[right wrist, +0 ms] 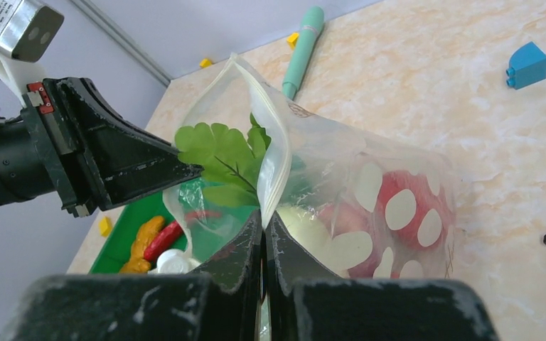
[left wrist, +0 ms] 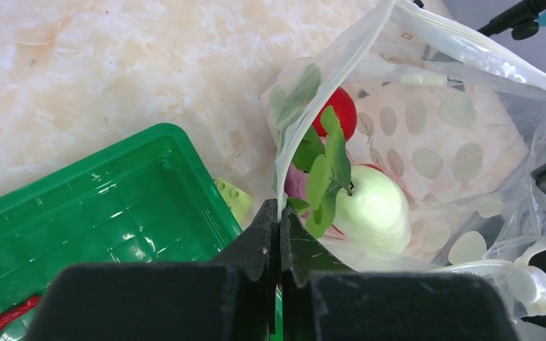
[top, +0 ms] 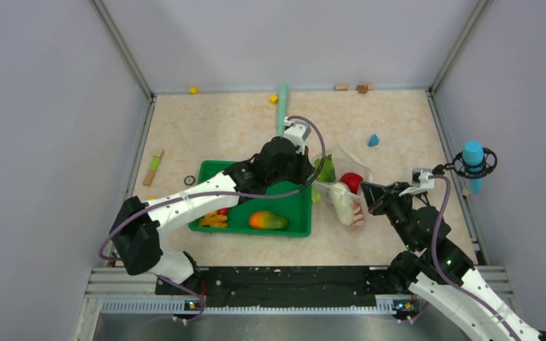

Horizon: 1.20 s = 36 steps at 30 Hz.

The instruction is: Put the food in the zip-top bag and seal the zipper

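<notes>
The zip-top bag (top: 343, 186) (left wrist: 462, 121) (right wrist: 370, 177) lies right of the green tray, its mouth held apart. My left gripper (top: 311, 172) (left wrist: 279, 209) is shut on one mouth edge, and my right gripper (top: 365, 193) (right wrist: 264, 217) is shut on the opposite edge. The zipper (left wrist: 462, 42) (right wrist: 274, 135) runs along the open mouth. Inside are a red tomato (left wrist: 341, 110) (right wrist: 398, 206), a white radish (left wrist: 377, 209), a green leaf (left wrist: 327, 170) (right wrist: 217, 149) and a purple onion (left wrist: 295, 181). The mango (top: 268, 221), yellow-orange bunch (top: 213, 219) and red chili (right wrist: 162, 240) lie in the tray.
The green tray (top: 291, 202) (left wrist: 99, 206) sits left of the bag. A teal stick (top: 282, 106) (right wrist: 302, 46) lies behind it, and a blue block (top: 373, 140) (right wrist: 526, 64) beyond the bag. Small yellow blocks (top: 193, 90) rest by the back wall. A blue-capped stand (top: 473, 160) is at the right edge.
</notes>
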Motion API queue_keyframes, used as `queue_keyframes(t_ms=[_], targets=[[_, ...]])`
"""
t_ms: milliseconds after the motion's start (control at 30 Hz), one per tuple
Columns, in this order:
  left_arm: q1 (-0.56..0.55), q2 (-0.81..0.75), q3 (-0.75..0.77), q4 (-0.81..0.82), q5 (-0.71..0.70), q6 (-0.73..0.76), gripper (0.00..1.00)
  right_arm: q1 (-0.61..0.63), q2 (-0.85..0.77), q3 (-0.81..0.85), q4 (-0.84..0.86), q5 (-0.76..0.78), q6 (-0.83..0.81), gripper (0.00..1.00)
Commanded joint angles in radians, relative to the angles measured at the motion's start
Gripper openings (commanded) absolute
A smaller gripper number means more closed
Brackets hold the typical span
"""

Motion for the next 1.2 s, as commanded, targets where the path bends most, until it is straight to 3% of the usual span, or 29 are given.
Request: queue_keyframes(t_ms=[0, 267, 467, 733, 800, 867, 1033, 1167], targets=[[0.007, 0.0, 0.054, 0.037, 0.052, 0.012, 0.0, -0.005, 0.022, 0.031, 0.069, -0.008, -0.004, 0.0], [0.007, 0.107, 0.129, 0.034, 0.225, -0.01, 0.0, -0.006, 0.205, 0.025, 0.204, -0.105, -0.036, 0.0], [0.007, 0.109, 0.135, -0.049, 0.046, -0.01, 0.0, -0.005, 0.28, -0.002, 0.257, -0.138, -0.036, 0.0], [0.007, -0.022, 0.008, -0.075, -0.19, -0.028, 0.02, -0.006, 0.159, -0.034, 0.225, -0.059, -0.032, 0.0], [0.007, -0.053, -0.029, -0.079, -0.219, -0.032, 0.13, -0.006, 0.131, -0.042, 0.221, -0.057, -0.032, 0.0], [0.007, -0.089, -0.063, -0.08, -0.198, -0.03, 0.32, -0.006, 0.116, -0.046, 0.213, -0.055, -0.031, 0.0], [0.007, -0.211, -0.156, -0.047, -0.114, -0.017, 0.95, -0.005, 0.122, -0.049, 0.21, -0.08, -0.029, 0.0], [0.007, -0.268, -0.221, -0.048, -0.103, 0.001, 0.97, -0.006, 0.146, -0.047, 0.215, -0.104, -0.028, 0.0]])
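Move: Both hands hold the bag's rim, some 12 cm apart. From the left hand, the white radish in the bag lies about 9 cm right, 4 cm back and 11 cm down, and the tomato about 11 cm right and 1 cm ahead. The green block is 2 cm right, level with it and far below; the papaya is 13 cm left and 9 cm back. The radish is about 3 cm left of the right hand, straight below it. The bag's open mouth is first squeezed narrower: the left hand carries its rim about 3.5 cm right, dipping 2 cm, while the right hand brings the other side some 4.5 cm left, slightly forward and down. The left then swings back left about 10 cm, opening wide in the later part and letting go, to end over the tray, nearer the papaya; the right eases partly back right and up, keeping its pinch. ##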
